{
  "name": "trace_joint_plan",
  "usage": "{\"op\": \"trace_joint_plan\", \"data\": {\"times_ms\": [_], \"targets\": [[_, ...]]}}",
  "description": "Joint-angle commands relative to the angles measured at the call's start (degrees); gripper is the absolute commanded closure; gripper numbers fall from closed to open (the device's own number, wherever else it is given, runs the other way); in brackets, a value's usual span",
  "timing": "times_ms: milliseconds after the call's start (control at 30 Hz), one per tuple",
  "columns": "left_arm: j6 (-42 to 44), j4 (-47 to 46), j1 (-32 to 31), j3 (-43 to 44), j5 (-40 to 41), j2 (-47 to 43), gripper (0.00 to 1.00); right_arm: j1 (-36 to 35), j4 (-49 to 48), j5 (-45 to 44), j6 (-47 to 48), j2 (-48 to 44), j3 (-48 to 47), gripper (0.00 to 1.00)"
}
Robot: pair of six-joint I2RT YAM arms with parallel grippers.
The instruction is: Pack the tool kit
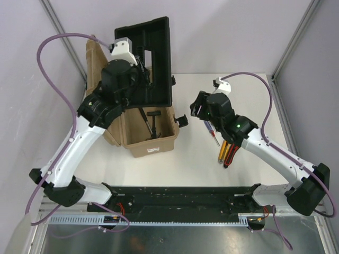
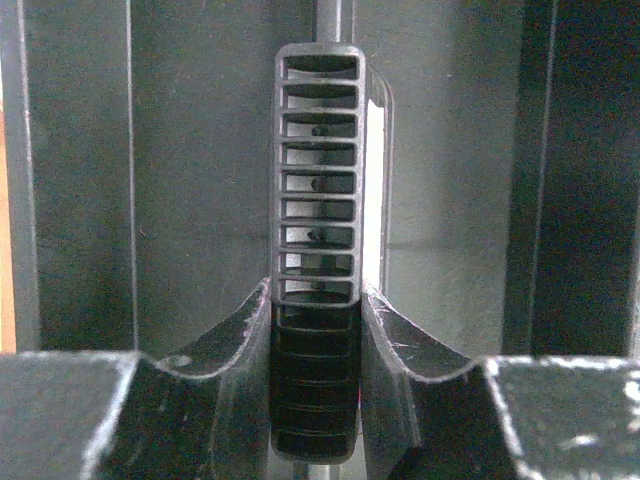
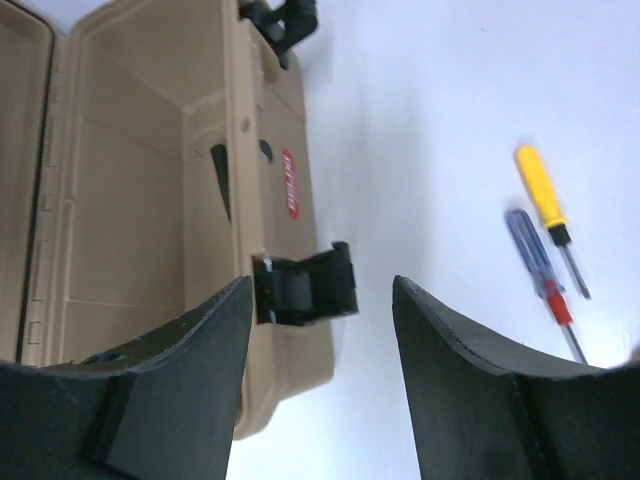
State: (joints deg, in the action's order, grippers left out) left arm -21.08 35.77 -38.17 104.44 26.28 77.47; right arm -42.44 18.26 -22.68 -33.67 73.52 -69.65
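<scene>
The tan toolbox (image 1: 153, 142) stands open on the white table, its lid (image 1: 95, 63) leaning back to the left. A hammer (image 1: 153, 120) lies inside the toolbox. My left gripper (image 1: 139, 64) holds the black inner tray (image 1: 153, 47) tilted up above the box. In the left wrist view its fingers (image 2: 400, 350) are shut on the tray's ribbed handle (image 2: 318, 180). My right gripper (image 3: 320, 330) hovers open just right of the box, level with a black latch (image 3: 305, 285). A blue screwdriver (image 3: 530, 255) and a yellow screwdriver (image 3: 540, 190) lie beyond it.
More tools lie under the right arm: an orange-handled one (image 1: 222, 150) and a red-black handled tool (image 1: 231, 153). A second black latch (image 1: 183, 121) sticks out of the box's right end. Metal frame posts stand at the back corners.
</scene>
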Motion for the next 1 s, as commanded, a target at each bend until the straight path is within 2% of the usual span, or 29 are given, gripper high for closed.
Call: {"op": "trace_joint_plan", "data": {"times_ms": [0, 133, 333, 700, 967], "targets": [[-5.2, -4.9, -0.1, -2.5, 8.8, -0.4, 1.0, 0.7, 3.4, -2.9, -2.8, -3.7, 1.8, 0.38], [-6.6, -4.9, 0.0, -6.7, 14.4, 0.7, 1.0, 1.8, 4.8, -2.5, -3.6, -4.9, 3.1, 0.38], [-9.7, -4.4, 0.2, -10.7, 16.8, 3.9, 1.0, 3.6, 6.2, -1.0, -4.3, -5.7, 4.5, 0.39], [-13.1, -2.4, 4.3, -17.9, 15.5, 6.2, 1.0, 6.9, 7.6, 1.2, -5.3, -7.4, 7.2, 0.39], [-15.2, -1.8, 6.0, -21.1, 11.1, 8.4, 1.0, 8.0, 7.5, 2.7, -6.0, -7.1, 8.8, 0.4]]}}
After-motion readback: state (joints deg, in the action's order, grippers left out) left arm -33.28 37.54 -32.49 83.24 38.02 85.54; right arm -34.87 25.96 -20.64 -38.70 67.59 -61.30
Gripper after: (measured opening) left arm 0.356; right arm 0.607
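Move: Below the tray that the left hand still grips by its ribbed handle lies the open tool box, its middle some 38 cm down, 5 cm ahead and 4 cm left of that hand; the open lid stands about 22 cm left and 7 cm ahead. From the empty right hand, the blue screwdriver is roughly 28 cm below, 8 cm right and 1 cm ahead, the yellow screwdriver 9 cm right and 6 cm ahead. Lowering the black tray by its handle, the left hand sinks steadily about 20 cm towards the mouth of the tool box, easing some 5 cm left and nearly as much forward while turning counter-clockwise and tipping its fingers down about 20 degrees each. Empty and half open, the right hand drifts right and down towards the screwdrivers, touching nothing. ##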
